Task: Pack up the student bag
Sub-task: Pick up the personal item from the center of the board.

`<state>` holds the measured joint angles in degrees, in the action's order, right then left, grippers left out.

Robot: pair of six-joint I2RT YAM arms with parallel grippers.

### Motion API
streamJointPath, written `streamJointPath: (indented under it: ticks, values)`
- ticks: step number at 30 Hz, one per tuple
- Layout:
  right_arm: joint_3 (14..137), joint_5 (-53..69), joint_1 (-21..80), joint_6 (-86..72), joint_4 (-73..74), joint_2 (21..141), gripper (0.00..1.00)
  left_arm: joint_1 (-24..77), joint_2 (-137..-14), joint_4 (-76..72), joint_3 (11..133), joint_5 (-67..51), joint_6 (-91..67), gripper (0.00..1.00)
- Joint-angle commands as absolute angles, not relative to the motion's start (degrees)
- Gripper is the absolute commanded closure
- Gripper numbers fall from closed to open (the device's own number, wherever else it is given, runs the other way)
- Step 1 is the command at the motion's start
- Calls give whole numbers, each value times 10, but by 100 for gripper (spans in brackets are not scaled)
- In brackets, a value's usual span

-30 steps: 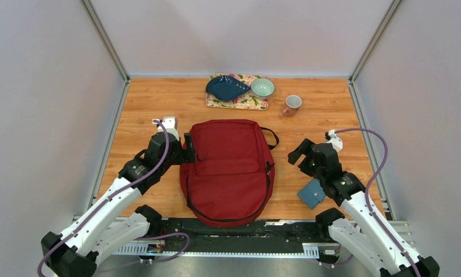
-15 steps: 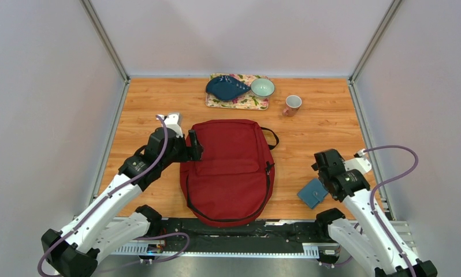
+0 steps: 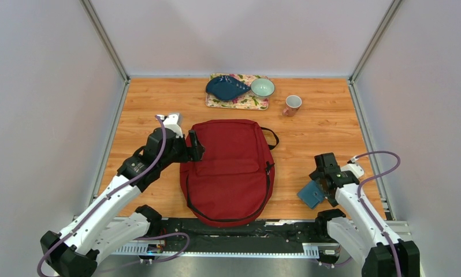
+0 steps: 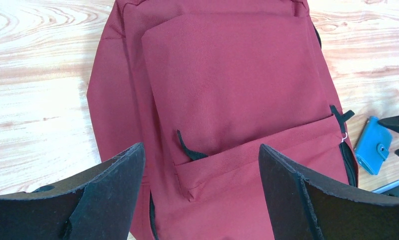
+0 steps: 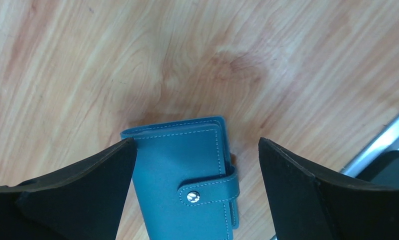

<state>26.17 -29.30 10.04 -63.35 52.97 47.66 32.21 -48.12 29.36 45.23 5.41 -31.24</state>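
Note:
The student bag [image 3: 228, 167], dark red with black zippers, lies flat mid-table; its front pocket and a black zipper pull [image 4: 187, 147] show in the left wrist view. My left gripper [image 3: 194, 145] is open at the bag's upper left edge, and its jaws [image 4: 200, 150] stand wide above the bag [image 4: 227, 75] with nothing between them. A small blue wallet [image 3: 310, 195] lies to the right of the bag. My right gripper [image 3: 319, 186] hangs open just above it, its jaws [image 5: 195, 142] either side of the wallet [image 5: 187, 170] without gripping it.
At the back stands a floral tray [image 3: 240, 104] holding a dark blue dish [image 3: 225, 88] and a pale green bowl [image 3: 263, 87]. A pink mug [image 3: 292, 105] is to its right. A metal rail [image 3: 240, 228] runs along the near edge, close to the wallet.
My right arm drew back from beside the bag and came down over the blue wallet, jaws opening wider. My left gripper shifted slightly right onto the bag's edge.

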Motion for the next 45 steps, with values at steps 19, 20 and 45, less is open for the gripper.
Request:
streamJointPath:
  ticks: [19,20,45]
  values:
    - [207,118,99,-454,201,575,23,321,-475,267,451,39,-335,9]
    - [207,122,99,-449,200,572,24,320,-475,266,449,37,-336,9]
    - [230,267,119,-402,154,570,42,320,-504,240,449,4,-345,9]
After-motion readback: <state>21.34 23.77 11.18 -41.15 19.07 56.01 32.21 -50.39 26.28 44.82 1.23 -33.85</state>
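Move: The wallet lies just beside the right hand, about 4 cm to its left and 2 cm back, roughly 3 cm below the finger pads. From the same hand, the middle of the red backpack is some 36 cm left and 6 cm ahead, with its near side about 18 cm away. The mug is about 32 cm ahead and 8 cm left. For the left hand, the wallet is roughly 41 cm to the right, 11 cm back and 17 cm below. Leftward, low over the board, the right hand sweeps the wallet towards the backpack's right side, some 16 cm in all. It first dips nearly 2 cm, swings forward about 6 cm and eases partly back, then climbs again, turning about 45 degrees counter-clockwise as its left side rises. The fingers narrow from wide open to a little over half around the wallet, the right finger touching its edge by the clasp. ##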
